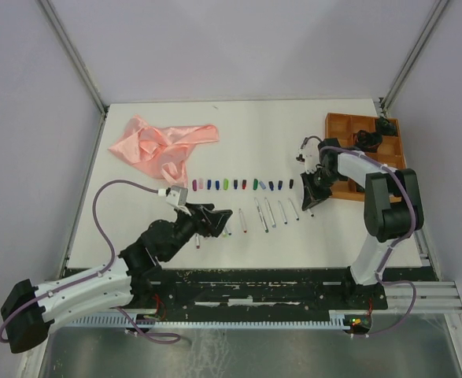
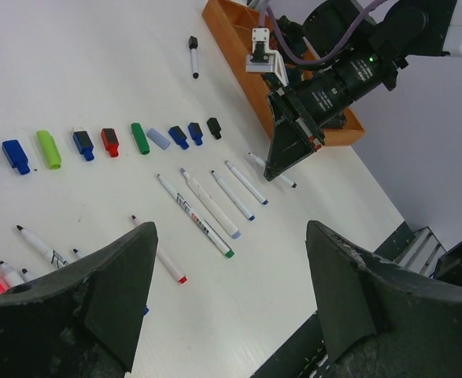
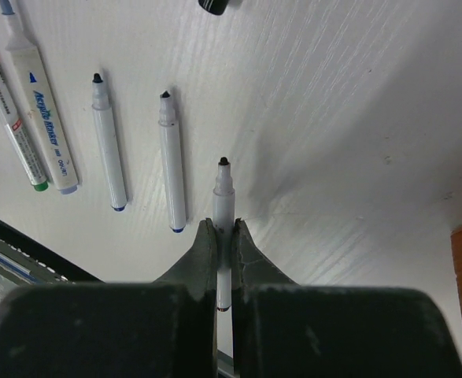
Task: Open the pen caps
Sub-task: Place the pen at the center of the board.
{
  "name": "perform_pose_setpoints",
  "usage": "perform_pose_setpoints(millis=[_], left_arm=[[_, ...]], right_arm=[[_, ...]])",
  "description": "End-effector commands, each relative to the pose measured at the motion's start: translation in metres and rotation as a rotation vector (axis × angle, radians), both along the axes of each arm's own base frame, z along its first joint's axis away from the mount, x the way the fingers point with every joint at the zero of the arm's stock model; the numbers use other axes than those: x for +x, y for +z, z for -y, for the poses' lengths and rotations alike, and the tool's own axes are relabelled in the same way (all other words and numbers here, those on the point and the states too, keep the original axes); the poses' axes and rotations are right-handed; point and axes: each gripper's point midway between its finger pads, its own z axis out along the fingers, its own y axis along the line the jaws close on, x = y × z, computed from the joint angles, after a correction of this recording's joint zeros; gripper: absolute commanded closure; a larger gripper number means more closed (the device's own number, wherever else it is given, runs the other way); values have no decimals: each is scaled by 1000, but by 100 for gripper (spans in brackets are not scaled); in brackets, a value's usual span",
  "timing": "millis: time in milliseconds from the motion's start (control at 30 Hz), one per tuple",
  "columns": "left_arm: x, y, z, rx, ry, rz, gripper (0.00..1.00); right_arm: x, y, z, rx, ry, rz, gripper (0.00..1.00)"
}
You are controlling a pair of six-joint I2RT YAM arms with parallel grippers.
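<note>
Several pen caps [image 1: 242, 185] lie in a row across the middle of the table; in the left wrist view they show as blue, green, red and black caps [image 2: 110, 142]. Uncapped white pens [image 1: 266, 213] lie side by side below the row, and the same pens [image 2: 208, 202] appear in the left wrist view. My right gripper [image 3: 223, 228] is shut on a white pen [image 3: 223, 189] with a bare black tip, low over the table at the row's right end [image 1: 309, 201]. My left gripper [image 2: 231, 228] stands open and empty above the pens at the left [image 1: 224, 222].
An orange compartment tray [image 1: 333, 126] sits at the back right, close behind the right arm. A pink cloth [image 1: 164, 146] lies crumpled at the back left. One pen with a black cap [image 2: 193, 57] lies alone near the tray. More pens [image 2: 38, 246] lie under the left gripper.
</note>
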Motion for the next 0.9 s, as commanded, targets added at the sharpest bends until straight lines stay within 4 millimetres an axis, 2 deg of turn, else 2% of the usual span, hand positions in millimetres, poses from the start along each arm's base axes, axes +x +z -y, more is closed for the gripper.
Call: perform_pose_setpoints(millis=[0,367,500,867], left_arm=[[3,16,-3,-85,30,15,18],[4,14,-4,-93,41,16,17],[4,15,-5,-99,42,16,17],[2,15,-5,-100,36,17,17]], right_arm=[[15,4,-2,-33,-13,29,96],[18,-6,-6,-38,-36,1,90],[18,-9,-4,-52,-38,-8,84],[18,-4,-6,-43,-37,-8,74]])
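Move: The board spot for the uncapped pen in the right fingers is about 2 cm below that hand and 1 cm ahead, at the right end of the row. The nearest laid pen is roughly 4 cm to the hand's left, level fore and aft; the next is some 8 cm left and 1 cm back. A black cap stands about 8 cm ahead and 5 cm left. From the left hand the spot is about 10 cm ahead, 26 cm right and 19 cm below. The uncapped pen, still pinched in the right hand, is lowered the last bit, about 1 cm, onto the board beside the row, the hand easing a little under 1 cm forward. The right fingers open gradually to about a quarter and let go of the pen, then stay low around it, with hardly any tilt of the wrist. ##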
